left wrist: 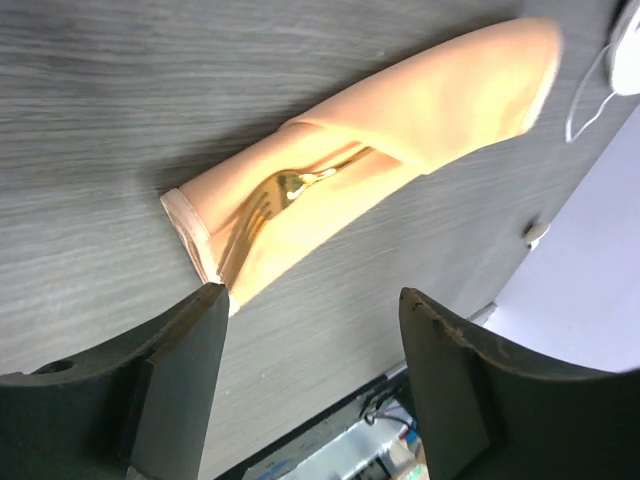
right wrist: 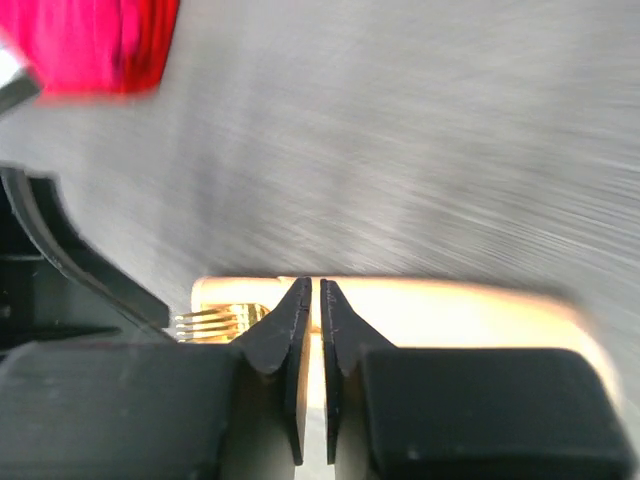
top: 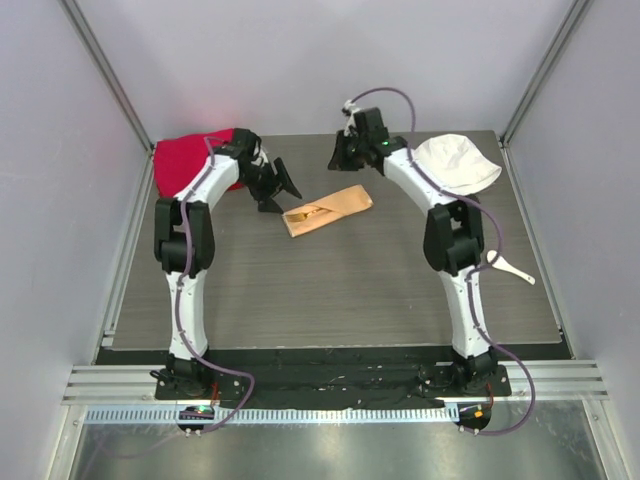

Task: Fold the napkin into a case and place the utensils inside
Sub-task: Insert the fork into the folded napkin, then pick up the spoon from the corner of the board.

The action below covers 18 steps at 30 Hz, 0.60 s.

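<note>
The peach-tan satin napkin lies folded into a narrow flat case point(top: 328, 211) in the middle of the table. A gold fork point(left wrist: 275, 195) sits in its pocket, tines toward the left end. A small white spoon point(top: 512, 266) lies on the table to the right of the right arm, far from the case. My left gripper point(top: 280, 190) is open and empty, just left of the case; in the left wrist view the gripper point(left wrist: 312, 295) hovers near the case's point(left wrist: 420, 120) end. My right gripper point(top: 340, 160) is shut and empty, behind the case; its wrist view shows the gripper point(right wrist: 316, 285) above the case point(right wrist: 450, 315) and the fork tines point(right wrist: 212, 320).
A thick red cloth point(top: 190, 160) lies at the back left, behind the left arm. A white bucket hat point(top: 458, 162) lies at the back right. Grey walls and metal posts close in the table on three sides.
</note>
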Each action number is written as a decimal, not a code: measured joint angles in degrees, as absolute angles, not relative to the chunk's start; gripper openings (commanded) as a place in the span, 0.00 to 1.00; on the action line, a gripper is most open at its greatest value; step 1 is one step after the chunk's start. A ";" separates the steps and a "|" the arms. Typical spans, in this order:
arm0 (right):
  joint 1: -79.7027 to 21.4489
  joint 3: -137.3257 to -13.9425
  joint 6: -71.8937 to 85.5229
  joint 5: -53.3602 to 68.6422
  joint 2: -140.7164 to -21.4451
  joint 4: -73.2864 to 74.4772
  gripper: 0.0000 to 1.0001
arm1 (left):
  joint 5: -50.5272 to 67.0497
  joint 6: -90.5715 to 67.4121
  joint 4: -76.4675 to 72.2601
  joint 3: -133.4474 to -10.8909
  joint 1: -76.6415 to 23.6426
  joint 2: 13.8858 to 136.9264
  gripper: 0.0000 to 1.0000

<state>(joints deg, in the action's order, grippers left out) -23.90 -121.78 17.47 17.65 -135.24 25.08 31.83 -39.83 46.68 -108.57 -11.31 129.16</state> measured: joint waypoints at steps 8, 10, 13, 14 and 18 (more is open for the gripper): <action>-14.90 -100.31 27.42 3.62 -107.61 30.85 0.55 | 20.27 -36.77 45.60 -103.00 -12.58 115.70 0.74; -11.22 -92.25 30.11 1.32 -101.60 30.55 0.65 | 18.09 -35.88 45.36 -98.06 -13.82 109.27 0.73; -6.44 -79.68 32.58 -3.36 -93.71 32.99 0.76 | 16.60 -34.83 44.34 -91.81 -17.37 100.03 0.72; -5.08 -75.72 33.10 -5.10 -91.39 34.28 0.76 | 16.49 -34.35 43.57 -89.80 -18.92 97.25 0.71; -2.37 -65.39 33.91 -11.20 -82.96 39.79 0.86 | 17.78 -34.11 41.04 -82.08 -23.44 89.23 0.63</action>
<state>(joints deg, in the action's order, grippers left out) -2.37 -65.39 33.91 -11.20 -82.96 39.79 17.78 -34.11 41.04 -82.08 -23.44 89.23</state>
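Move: The spoon lies about 48 cm to the right of the right hand, 26 cm back and 9 cm below. From that hand the folded napkin's middle is some 10 cm back, 3 cm left and 9 cm down; the white pouch is about 36 cm right, 4 cm ahead and 7 cm down. From the left hand, the fork's exposed end is about 4 cm right, 2 cm back and 4 cm below, and the napkin's middle 12 cm right, 1 cm back. The fork, already free in the napkin, is left behind as the right hand sweeps about 30 cm right and 20 cm back towards the spoon, arching up and then down again, turning clockwise and opening its nearly shut fingers wide. The left hand, still open, rises and then also draws back, clear of the fork, its fingers tipping forward. ##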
